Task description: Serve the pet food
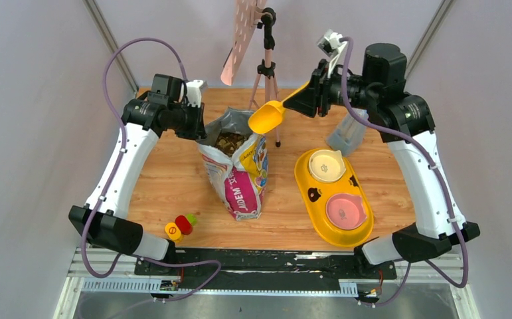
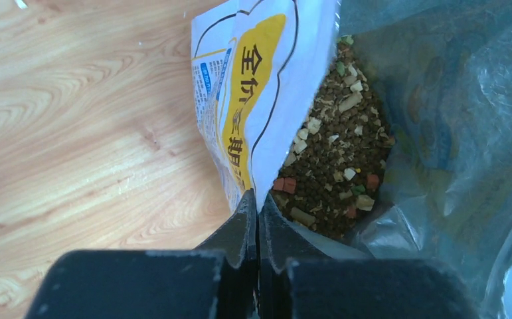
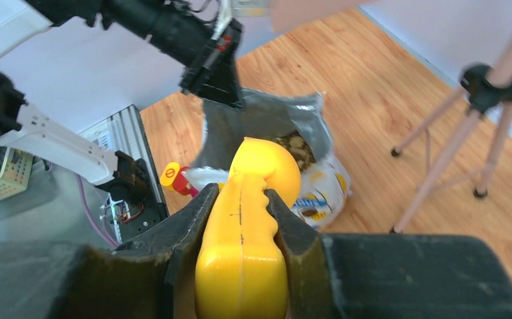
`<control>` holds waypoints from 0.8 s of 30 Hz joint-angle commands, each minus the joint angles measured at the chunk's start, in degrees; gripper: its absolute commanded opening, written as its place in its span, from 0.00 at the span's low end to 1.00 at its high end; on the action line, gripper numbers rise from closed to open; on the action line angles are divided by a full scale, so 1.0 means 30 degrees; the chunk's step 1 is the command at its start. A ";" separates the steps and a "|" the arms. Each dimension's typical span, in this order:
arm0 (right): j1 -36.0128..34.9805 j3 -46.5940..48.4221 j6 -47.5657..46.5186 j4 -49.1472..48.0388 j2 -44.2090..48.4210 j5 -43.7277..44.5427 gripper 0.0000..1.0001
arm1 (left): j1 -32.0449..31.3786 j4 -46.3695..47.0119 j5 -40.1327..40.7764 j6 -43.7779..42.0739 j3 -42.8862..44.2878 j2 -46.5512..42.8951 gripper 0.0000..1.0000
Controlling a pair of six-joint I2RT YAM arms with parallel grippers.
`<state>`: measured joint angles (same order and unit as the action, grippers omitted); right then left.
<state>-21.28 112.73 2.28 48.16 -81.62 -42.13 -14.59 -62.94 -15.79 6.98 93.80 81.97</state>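
Observation:
The pet food (image 1: 230,141) is dark-brown kibble mixed with lighter bits, lying inside an opened printed bag (image 1: 236,186) that stands mid-table. My left gripper (image 1: 196,126) is shut on the bag's left rim; in the left wrist view its fingertips (image 2: 258,199) pinch the white edge of the bag (image 2: 259,100), with the kibble (image 2: 333,159) just beyond. My right gripper (image 1: 309,96) is shut on the handle of a yellow scoop (image 1: 266,116). The scoop hangs above and right of the bag's mouth. From the right wrist, the scoop (image 3: 253,193) points toward the bag (image 3: 266,119).
A yellow two-bowl feeder (image 1: 306,183) lies right of the bag, with a cream bowl (image 1: 326,165) and a pink bowl (image 1: 344,211). A tripod (image 1: 266,66) stands behind the bag. A grey container (image 1: 346,136) sits at the back right. Small red and yellow pieces (image 1: 181,224) lie front left.

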 commanded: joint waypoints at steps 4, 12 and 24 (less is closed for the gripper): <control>-0.3115 0.2120 -0.0094 -0.0753 -0.1023 0.2761 0.00 | 0.0118 0.4112 -0.2810 -0.2022 0.3615 -0.2205 0.00; -0.5916 -0.0627 -0.1291 -0.1884 -0.0890 0.7523 0.00 | -0.1099 0.4602 -0.7015 -0.1194 0.3781 -0.3136 0.00; -0.6148 -0.5628 -0.0584 -0.3101 -0.1144 1.1033 0.00 | -0.3237 0.5641 -0.6358 0.0511 0.1413 -0.4999 0.00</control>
<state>-39.66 96.40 -1.58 42.52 -84.99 -14.31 -22.74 -60.16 -27.44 4.08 96.95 75.68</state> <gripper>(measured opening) 0.277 0.007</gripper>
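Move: The right hand holds the yellow scoop high; the bag opening it is going to lies about 16 cm to its left, roughly 3 cm ahead and some 20 cm below. The yellow tray lies about 13 cm right of this hand and 5 cm back, the clear container about 16 cm right and 15 cm ahead, both some 42 cm below. The left hand, shut on the bag's left rim, has the opening's middle about 7 cm to its right, 1 cm ahead and 2 cm below. The right hand keeps its grip on the scoop and carries it about 7 cm left, drawing slightly back, then turns down into a drop of some 13 cm with a little forward travel, tipping the scoop's bowl down about 20 degrees towards the food in the bag's opening. Meanwhile the left hand, still pinching the left rim, lifts it about 7 cm while taking it right and back towards the base by 5 to 6 cm each, turning roughly 20 degrees clockwise to bring the opening towards the scoop. ##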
